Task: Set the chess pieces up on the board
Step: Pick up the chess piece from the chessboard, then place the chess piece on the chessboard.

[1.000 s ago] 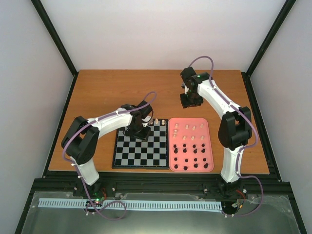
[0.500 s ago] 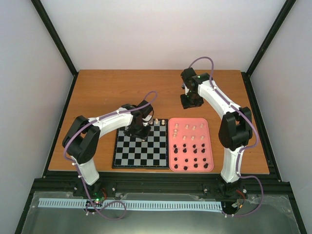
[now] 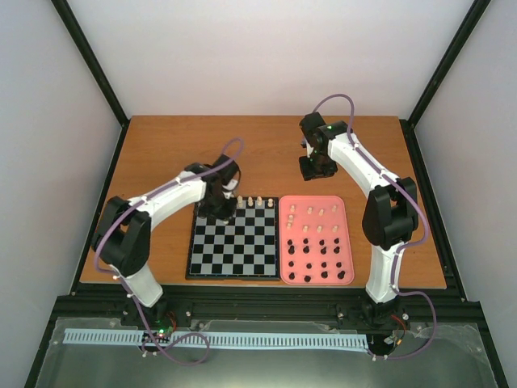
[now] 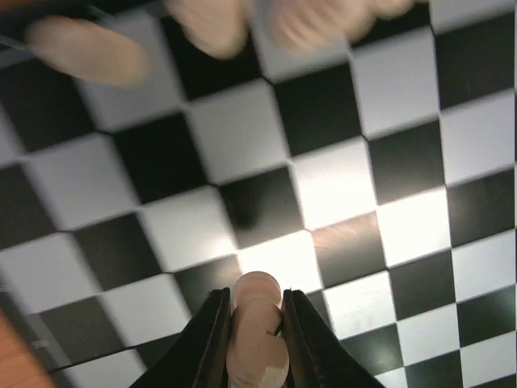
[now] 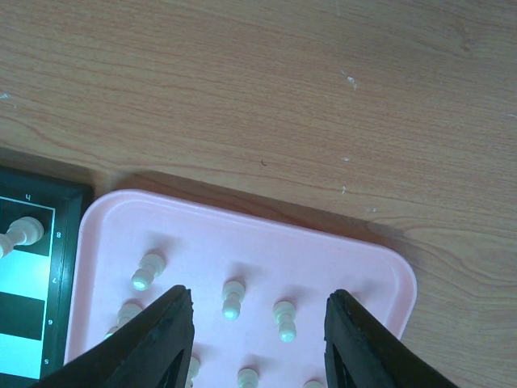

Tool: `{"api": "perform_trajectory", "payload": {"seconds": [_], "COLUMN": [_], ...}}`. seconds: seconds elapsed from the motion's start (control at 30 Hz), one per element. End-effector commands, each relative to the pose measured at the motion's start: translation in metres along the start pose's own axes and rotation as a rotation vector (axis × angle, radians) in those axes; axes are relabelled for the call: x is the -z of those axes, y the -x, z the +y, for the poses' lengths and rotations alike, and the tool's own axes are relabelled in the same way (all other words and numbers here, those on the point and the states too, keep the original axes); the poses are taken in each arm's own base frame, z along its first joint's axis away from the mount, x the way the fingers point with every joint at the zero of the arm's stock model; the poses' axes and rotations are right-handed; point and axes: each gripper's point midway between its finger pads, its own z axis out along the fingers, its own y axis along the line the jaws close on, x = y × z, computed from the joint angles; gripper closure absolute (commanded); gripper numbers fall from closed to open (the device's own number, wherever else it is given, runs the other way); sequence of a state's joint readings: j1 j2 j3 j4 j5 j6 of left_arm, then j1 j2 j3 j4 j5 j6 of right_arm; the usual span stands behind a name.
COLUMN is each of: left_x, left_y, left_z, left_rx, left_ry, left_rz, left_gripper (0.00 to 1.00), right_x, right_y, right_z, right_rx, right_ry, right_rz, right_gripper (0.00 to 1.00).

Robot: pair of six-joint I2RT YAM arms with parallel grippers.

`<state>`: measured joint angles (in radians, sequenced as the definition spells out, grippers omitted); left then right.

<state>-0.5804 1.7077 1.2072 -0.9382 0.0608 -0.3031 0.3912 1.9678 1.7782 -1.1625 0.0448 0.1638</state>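
The board (image 3: 234, 246) of grey and black checks lies near the table's front. A short row of cream chess pieces (image 3: 254, 200) stands along its far edge. My left gripper (image 3: 221, 210) is over the board's far left corner, shut on a cream chess piece (image 4: 257, 327) just above the squares (image 4: 323, 105). My right gripper (image 3: 315, 166) hangs beyond the far end of the pink tray (image 3: 349, 242). Its jaws stand open and empty (image 5: 260, 295) over cream pieces (image 5: 233, 297) in the tray.
The pink tray (image 5: 242, 226) touches the board's right side, with cream pieces (image 3: 311, 214) in its far rows and black ones (image 3: 319, 263) nearer. Bare wooden table (image 3: 178, 149) stretches behind both. White walls and black frame posts close in the table.
My left arm swung left toward the board's far left corner and its jaws closed on a cream piece. More of the far row now shows. The right arm stayed still.
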Motion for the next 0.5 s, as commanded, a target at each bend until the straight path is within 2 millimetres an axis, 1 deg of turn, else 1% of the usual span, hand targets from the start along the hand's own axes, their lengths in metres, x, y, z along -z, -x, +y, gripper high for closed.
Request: {"api": "perform_trajectory", "payload": {"seconds": [0.0, 0.07, 0.23, 0.33, 0.47], "left_x": [0.045, 0.048, 0.041, 0.039, 0.029], "left_y": [0.029, 0.036, 0.052, 0.067, 0.079], "left_z": [0.042, 0.056, 0.09, 0.096, 0.092], "left_rx": [0.057, 0.081, 0.158, 0.168, 0.171], "left_ry": [0.069, 0.096, 0.157, 0.173, 0.153], "left_rz": [-0.111, -0.126, -0.117, -0.133, -0.121], "left_gripper": [0.89, 0.89, 0.89, 0.89, 0.89], "right_x": [0.009, 0.009, 0.007, 0.005, 0.004], "right_y": [0.004, 0.004, 0.004, 0.004, 0.006], "right_z": [-0.005, -0.006, -0.005, -0.005, -0.005], "right_rx": [-0.004, -0.003, -0.002, -0.002, -0.003], "right_ry": [-0.01, -0.012, -0.012, -0.01, -0.007], "right_rz": [-0.022, -0.022, -0.016, -0.011, -0.008], "right_gripper": [0.54, 0.54, 0.54, 0.54, 0.54]}}
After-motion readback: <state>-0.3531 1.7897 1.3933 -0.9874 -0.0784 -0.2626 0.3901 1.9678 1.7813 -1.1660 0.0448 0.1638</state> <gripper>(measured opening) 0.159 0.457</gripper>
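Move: The pale chess piece is already pinched in the left hand. The two empty squares of the back row, at the board's far left corner, lie about 8 cm ahead of that hand, 7 cm to its left and 5 cm below. The nearest standing piece is some 8 cm ahead and 2 cm left, the next one 8 cm ahead and 1 cm right. From the right hand those empty squares lie about 33 cm left, 8 cm back and 12 cm down. The pale chess piece, still pinched by the left fingers, is carried quickly across the board, about 8 cm forward and nearly as far left, towards the empty back-row squares at the far left corner. The hand first climbs about 4 cm, then starts sinking while still heading forward, turning roughly 10 degrees counter-clockwise as its fingertips swing slightly forward. ##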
